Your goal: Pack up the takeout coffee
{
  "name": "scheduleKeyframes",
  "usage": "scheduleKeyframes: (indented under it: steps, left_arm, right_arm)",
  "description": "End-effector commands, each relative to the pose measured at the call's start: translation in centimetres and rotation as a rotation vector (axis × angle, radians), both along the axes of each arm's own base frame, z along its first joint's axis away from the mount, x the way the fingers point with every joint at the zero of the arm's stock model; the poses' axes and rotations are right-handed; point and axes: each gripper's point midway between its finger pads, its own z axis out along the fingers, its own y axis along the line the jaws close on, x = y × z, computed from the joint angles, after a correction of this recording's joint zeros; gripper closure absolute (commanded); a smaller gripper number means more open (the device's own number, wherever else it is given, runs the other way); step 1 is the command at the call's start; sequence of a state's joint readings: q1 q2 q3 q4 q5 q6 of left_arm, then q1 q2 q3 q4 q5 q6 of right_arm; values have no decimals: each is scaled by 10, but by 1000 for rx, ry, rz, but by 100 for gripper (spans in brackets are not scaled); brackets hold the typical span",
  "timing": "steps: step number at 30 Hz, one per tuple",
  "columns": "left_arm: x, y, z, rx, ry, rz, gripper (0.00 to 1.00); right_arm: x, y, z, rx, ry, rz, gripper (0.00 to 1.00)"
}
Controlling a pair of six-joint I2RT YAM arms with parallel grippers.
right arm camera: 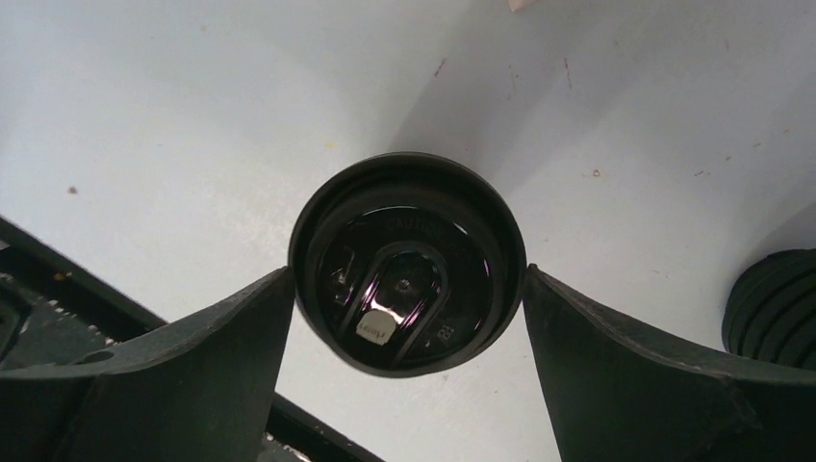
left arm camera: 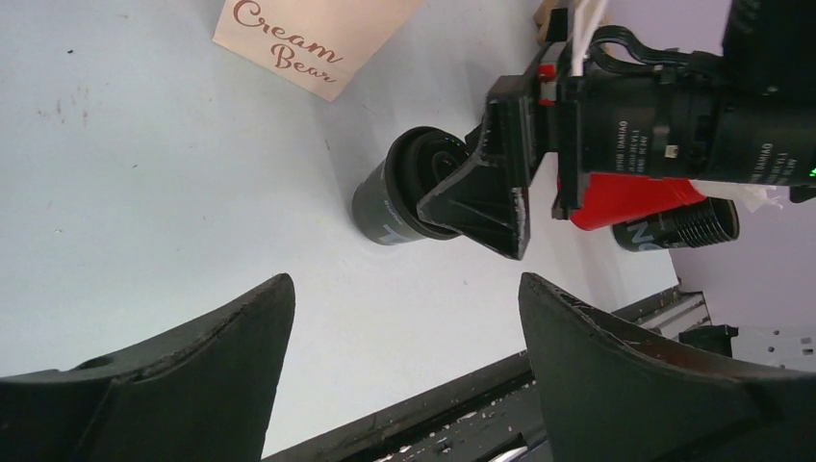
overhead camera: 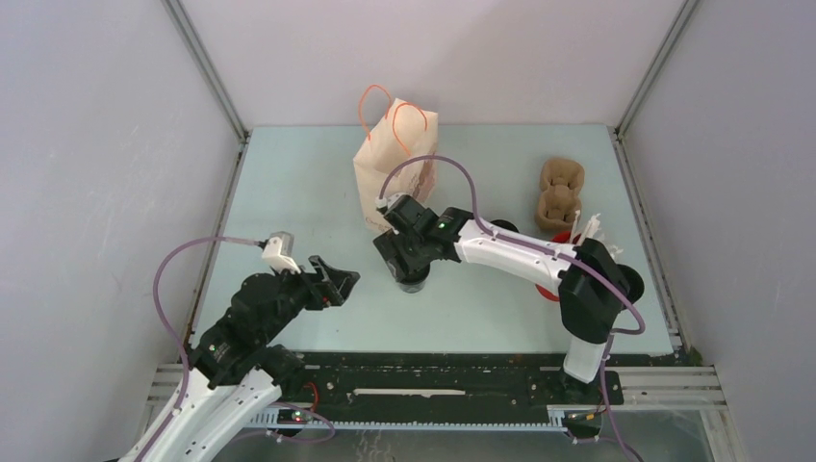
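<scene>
The takeout coffee [overhead camera: 415, 284] is a small black cup with a black lid, standing upright mid-table. In the right wrist view I look straight down on the coffee's lid [right arm camera: 407, 279]. My right gripper [overhead camera: 412, 258] hangs right over it, open wide, its two fingertips level with the lid's rim on either side [right arm camera: 408, 272]; whether they touch the rim I cannot tell. The left wrist view shows the coffee [left arm camera: 390, 207] side-on, with a right finger [left arm camera: 486, 197] in front of its lid. My left gripper [overhead camera: 339, 282] is open and empty [left arm camera: 404, 289], to the cup's left.
A paper bag [overhead camera: 395, 164] with orange handles, printed "Cream Bear" [left arm camera: 308, 38], stands behind the cup. At the right are a brown pulp carrier [overhead camera: 560, 192], a red cup [left arm camera: 625, 197] of white sticks and a black ribbed object [right arm camera: 775, 308]. A black rail [overhead camera: 433, 371] runs along the near edge.
</scene>
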State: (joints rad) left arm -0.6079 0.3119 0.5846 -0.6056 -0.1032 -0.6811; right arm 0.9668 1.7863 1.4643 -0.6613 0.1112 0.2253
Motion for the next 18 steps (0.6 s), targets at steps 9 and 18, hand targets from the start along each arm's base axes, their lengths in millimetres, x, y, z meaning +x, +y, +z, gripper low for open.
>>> scheduleKeyframes:
  steps: [9,18]
  left_arm:
    - [0,5,4,8,-13,18,9]
    - [1,1,5,18,-18,-4,9]
  right_arm:
    - [7,-3,0,-87,-68,-33,22]
    - [30,-25,37,11,-133,-126,40]
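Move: The lidded coffee cup stands right under the right hand, between its open fingers, its middle some 4 cm below the hand point. From that hand the Cream Bear bag is about 19 cm ahead and 3 cm left, the stack of black lids some 10 cm ahead and 19 cm right, the red straw holder level with it and about 32 cm right. From the left hand the cup lies roughly 8 cm ahead, 14 cm right and 13 cm lower. The right hand sinks a last bit, not quite 1 cm, over the lidded cup, tilting by about 5 degrees, while its wide-open fingers close by about a fifth of their range and begin to pinch the cup's rim from both sides. With the fingers' effort rising and the cup in their grip, it then eases about 1 cm forward and to the right, still low over the table and without lifting. ##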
